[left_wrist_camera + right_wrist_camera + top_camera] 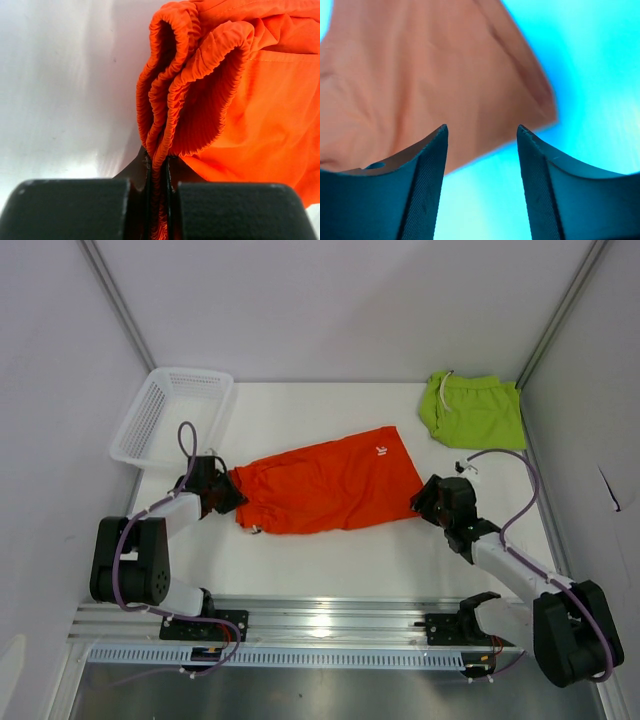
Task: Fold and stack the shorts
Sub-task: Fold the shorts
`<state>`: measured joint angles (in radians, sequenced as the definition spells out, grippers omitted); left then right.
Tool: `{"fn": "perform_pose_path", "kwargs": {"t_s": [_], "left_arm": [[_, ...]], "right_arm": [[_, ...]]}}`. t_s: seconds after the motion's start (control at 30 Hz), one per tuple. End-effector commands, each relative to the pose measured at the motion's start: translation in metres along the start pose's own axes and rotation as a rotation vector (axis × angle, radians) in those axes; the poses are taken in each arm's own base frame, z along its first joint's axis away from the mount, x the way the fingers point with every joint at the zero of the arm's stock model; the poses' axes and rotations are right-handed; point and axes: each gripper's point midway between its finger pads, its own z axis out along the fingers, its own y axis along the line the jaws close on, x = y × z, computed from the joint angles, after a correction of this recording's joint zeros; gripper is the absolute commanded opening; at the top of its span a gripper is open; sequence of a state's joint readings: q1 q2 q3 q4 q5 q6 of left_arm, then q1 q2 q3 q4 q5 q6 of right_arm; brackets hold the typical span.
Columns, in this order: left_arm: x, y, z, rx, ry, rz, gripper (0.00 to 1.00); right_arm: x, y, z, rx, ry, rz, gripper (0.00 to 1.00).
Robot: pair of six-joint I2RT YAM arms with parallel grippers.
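Observation:
The orange shorts (330, 483) lie spread across the middle of the white table, waistband to the left, a small white logo near the right hem. My left gripper (226, 495) is shut on the gathered elastic waistband (170, 100), which bunches up between its fingers (145, 200). My right gripper (422, 502) stands open just off the right hem; the hem corner (470, 90) lies beyond its fingertips (440, 137) with nothing between them. The lime green shorts (472, 410) lie folded at the back right, white drawstring showing.
A white mesh basket (170, 415) stands at the back left corner of the table. Grey walls close in on both sides. A metal rail (330, 625) runs along the near edge between the arm bases.

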<state>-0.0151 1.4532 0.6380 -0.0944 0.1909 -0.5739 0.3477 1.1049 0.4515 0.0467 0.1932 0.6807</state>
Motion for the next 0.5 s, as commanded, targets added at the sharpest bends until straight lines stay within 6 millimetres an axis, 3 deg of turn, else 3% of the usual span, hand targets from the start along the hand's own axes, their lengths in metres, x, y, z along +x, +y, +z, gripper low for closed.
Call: {"fn": "perform_pose_path", "kwargs": {"t_s": [0.0,0.3,0.4,0.43,0.47], "left_arm": [[-0.016,0.018,0.001,-0.097,-0.054,0.033,0.00],[-0.015,0.020,-0.001,-0.101,-0.058,0.036,0.00],[-0.016,0.019,-0.001,-0.102,-0.060,0.038,0.00],[-0.015,0.020,-0.001,-0.103,-0.059,0.038,0.00],[-0.015,0.020,-0.001,-0.105,-0.059,0.037,0.00]], "right_arm": [[0.009,-0.011,-0.011,0.042,0.089,0.009,0.60],[0.013,-0.021,0.010,0.044,0.129,0.089,0.62],[0.006,-0.016,0.020,0.023,0.106,0.122,0.71],[0.003,-0.014,0.023,0.022,0.100,0.133,0.82],[0.009,-0.018,0.028,0.042,0.119,0.158,0.87]]}}
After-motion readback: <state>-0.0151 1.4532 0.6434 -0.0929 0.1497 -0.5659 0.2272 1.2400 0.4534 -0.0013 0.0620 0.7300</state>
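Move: To the right hand's right by about 4 cm, roughly 2 cm ahead and 7 cm below, lies the near right-hand corner of the red shorts. Their far right corner is some 19 cm ahead of this hand and 6 cm to its left; the folded green shorts lie about 24 cm ahead and 12 cm right. From the left hand, the near corner is some 42 cm right and about 1 cm back. Sinking about 4.5 cm, the open right hand comes down towards the near corner of the red shorts, easing a couple of centimetres right and slightly back. Its fingers tip some 10 degrees further downward and spread wider, with no touch on the cloth to be seen. The left hand keeps its pinch on the gathered waistband, edging barely a centimetre left. ##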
